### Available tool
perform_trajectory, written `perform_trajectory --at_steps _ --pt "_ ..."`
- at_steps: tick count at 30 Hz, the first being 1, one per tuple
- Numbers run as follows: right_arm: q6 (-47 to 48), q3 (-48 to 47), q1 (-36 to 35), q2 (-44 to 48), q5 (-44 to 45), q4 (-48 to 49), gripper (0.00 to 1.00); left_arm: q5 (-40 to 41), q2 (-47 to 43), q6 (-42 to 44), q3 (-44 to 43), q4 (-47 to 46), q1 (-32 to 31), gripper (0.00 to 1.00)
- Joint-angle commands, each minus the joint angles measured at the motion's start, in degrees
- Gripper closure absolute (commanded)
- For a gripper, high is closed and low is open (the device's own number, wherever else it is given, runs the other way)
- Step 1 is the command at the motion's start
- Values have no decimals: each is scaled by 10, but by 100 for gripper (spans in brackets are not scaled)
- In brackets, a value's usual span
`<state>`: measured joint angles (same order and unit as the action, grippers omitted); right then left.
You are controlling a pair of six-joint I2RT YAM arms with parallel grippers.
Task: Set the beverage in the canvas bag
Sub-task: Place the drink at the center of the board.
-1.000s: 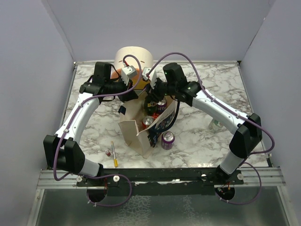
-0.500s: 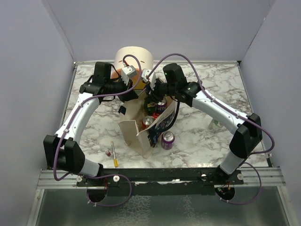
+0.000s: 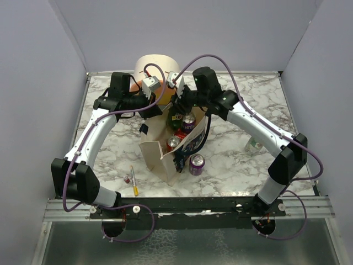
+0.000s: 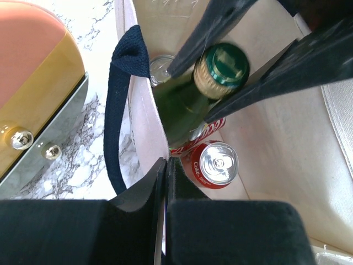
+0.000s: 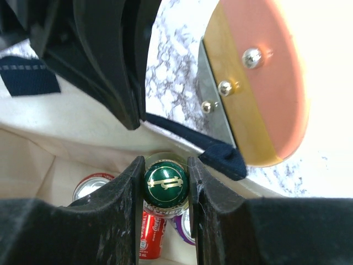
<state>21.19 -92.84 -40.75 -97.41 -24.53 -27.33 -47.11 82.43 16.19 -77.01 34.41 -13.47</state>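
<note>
The canvas bag (image 3: 160, 154) stands open mid-table, beige with navy straps (image 4: 124, 83). The beverage, a green glass bottle (image 4: 190, 105) with a green-and-gold cap (image 5: 166, 184), stands upright inside the bag. My right gripper (image 5: 165, 165) is shut on its neck just below the cap, and shows from above over the bag's mouth (image 3: 179, 110). My left gripper (image 4: 166, 161) is shut on the bag's beige rim beside a strap, holding the mouth open (image 3: 161, 107). Red cola cans (image 4: 218, 164) and a purple can (image 5: 185, 226) lie in the bag around the bottle.
A cream-and-orange drawer box (image 3: 157, 67) stands close behind the bag, its orange front near both wrists (image 5: 259, 72). A purple can (image 3: 197, 164) sits on the table by the bag's right side, a clear bottle (image 3: 253, 145) further right. A yellow pen (image 3: 134, 181) lies front left.
My right arm has risen a little with the bottle still in its jaws, uncovering the purple can inside the bag. The left arm and the bag have not moved.
</note>
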Motion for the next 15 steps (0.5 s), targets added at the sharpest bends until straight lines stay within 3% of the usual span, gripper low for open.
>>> perform_trajectory --at_steps 1,4,8,13,15 --pt "-27 -98 2 22 21 63 99 1 7 -9 -3 -17 0 100" --pt "-29 -131 2 30 29 53 99 12 7 -25 -3 -32 0 100" --pt "-24 -191 2 45 52 25 99 29 7 -46 -11 -50 0 92" --pt "1 -243 2 81 118 -17 99 43 19 -52 -60 -40 0 70" --pt "12 -239 2 103 158 -26 99 56 22 -35 -87 -24 0 57"
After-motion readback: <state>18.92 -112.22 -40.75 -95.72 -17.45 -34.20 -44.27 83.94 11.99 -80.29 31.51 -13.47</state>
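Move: The green bottle already hangs by its neck in the right fingers, inside the canvas bag, with that hand about level with the bag's rim; the bag's middle is some 4 cm back, 2 cm left and 12 cm below it. About 18 cm down in the bag, a purple can stands 5 cm ahead and 4 cm right, and a red can 5 cm back and 3 cm left. The left hand pinches the rim, with the bottle's middle about 7 cm right of it, 1 cm ahead and 8 cm below. The right hand keeps its hold on the green bottle's neck and lifts it fast, almost straight up and away from the cans in the bag, by about 13 cm, while the wrist tips the fingers upward and turns a little clockwise, some 15 degrees in all. Meanwhile the left hand, at first nearly still, eases about 2 cm forward and 2 cm up and opens its fingers by a third, letting go its pinch on the canvas rim, which still runs between the parted pads. ##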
